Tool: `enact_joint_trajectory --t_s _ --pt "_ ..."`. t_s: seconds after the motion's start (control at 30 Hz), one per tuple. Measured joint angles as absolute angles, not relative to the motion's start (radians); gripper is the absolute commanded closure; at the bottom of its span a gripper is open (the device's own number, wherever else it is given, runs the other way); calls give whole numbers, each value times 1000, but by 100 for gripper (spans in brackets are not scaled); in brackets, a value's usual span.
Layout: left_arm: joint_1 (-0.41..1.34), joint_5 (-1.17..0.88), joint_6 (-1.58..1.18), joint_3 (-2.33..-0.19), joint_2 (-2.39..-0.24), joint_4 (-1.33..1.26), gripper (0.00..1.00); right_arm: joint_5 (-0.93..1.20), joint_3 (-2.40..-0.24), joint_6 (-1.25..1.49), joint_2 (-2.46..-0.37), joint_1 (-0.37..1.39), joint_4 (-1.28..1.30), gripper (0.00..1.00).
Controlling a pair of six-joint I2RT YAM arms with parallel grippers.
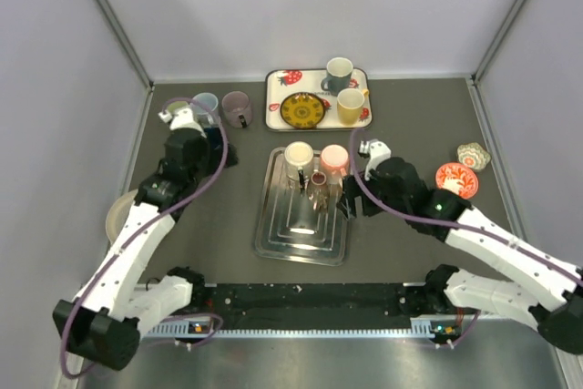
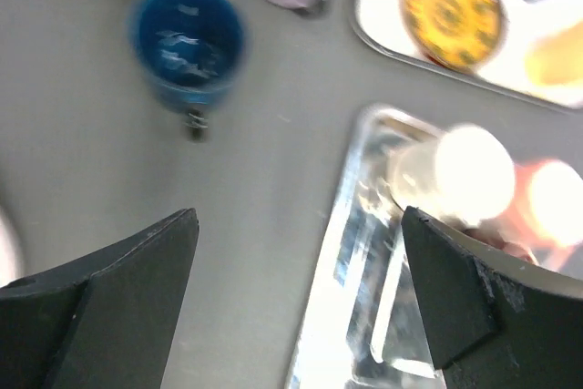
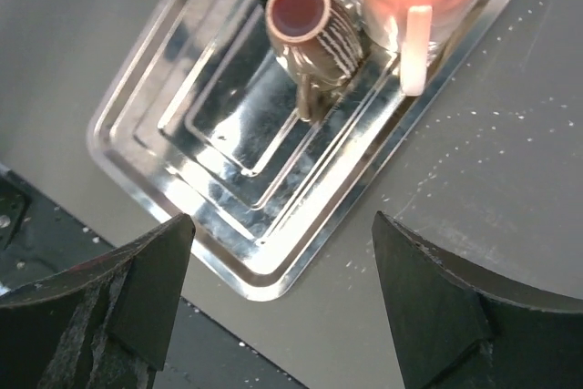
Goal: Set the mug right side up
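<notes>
A silver metal tray (image 1: pixel 278 241) lies mid-table. At its far end stand a cream mug (image 1: pixel 298 158) and a pink mug (image 1: pixel 334 158), both showing flat, closed tops. A brown striped mug (image 1: pixel 319 187) sits just in front of them; in the right wrist view (image 3: pixel 314 29) its closed base faces the camera. My left gripper (image 1: pixel 221 150) is open and empty above the table, left of the tray (image 2: pixel 299 225). My right gripper (image 1: pixel 351 199) is open and empty over the tray's near right corner (image 3: pixel 282 225).
A strawberry-print tray (image 1: pixel 273 111) at the back holds a grey mug, a yellow mug and a yellow plate. A blue mug (image 2: pixel 187 43), a purple mug (image 1: pixel 237 108) and a green mug stand back left. Two small bowls (image 1: pixel 454 179) sit on the right.
</notes>
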State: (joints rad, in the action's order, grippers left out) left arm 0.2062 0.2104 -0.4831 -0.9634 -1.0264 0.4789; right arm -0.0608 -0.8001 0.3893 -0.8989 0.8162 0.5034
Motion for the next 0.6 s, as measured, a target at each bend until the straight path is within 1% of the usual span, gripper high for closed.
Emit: enact_joint_trajectory --t_s 0.13,0.23,0.37,0.5,0.53,0.57,0.6 --pt "464 233 -511 -914 -935 477 1 -136 -885 385 -1057 835 535 18" --pt "581 238 -548 -880 -929 472 1 -206 -934 385 -1156 873 549 19" --pt "614 243 -607 -821 -917 483 1 -265 -943 385 -1221 888 553 22" --pt "614 222 -662 -727 -840 440 3 -297 -964 373 -1271 888 555 24" --pt "614 206 -671 -700 -815 421 4 -310 -971 366 -1285 886 555 27" --pt "614 189 -679 -675 -793 401 5 -321 -984 358 -1306 879 554 34" --pt "614 171 -683 -649 -770 376 6 -325 -990 352 -1320 874 553 39"
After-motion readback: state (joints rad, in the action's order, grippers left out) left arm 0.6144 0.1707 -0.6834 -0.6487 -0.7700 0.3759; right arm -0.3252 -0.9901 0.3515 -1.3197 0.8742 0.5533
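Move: The pink mug, upside down at the far right of the steel tray, lies about 14 cm ahead of the right hand, 2 cm to its left and 12 cm below. The small brown mug is some 6 cm ahead and 7 cm left of that hand, the cream mug 14 cm ahead and 12 cm left, both also well below. From the left hand the pink mug lies about 33 cm right, level fore and aft, and 16 cm below. No contact yet: the open, empty right hand goes forward and down towards the pink mug, about 5 cm each way, its fingers tipping more steeply down as the wrist rolls left side down. The left hand, also open and empty, swings some 11 cm right and 9 cm back towards the tray, sinking 4 or 5 cm and turning about 20 degrees clockwise. ##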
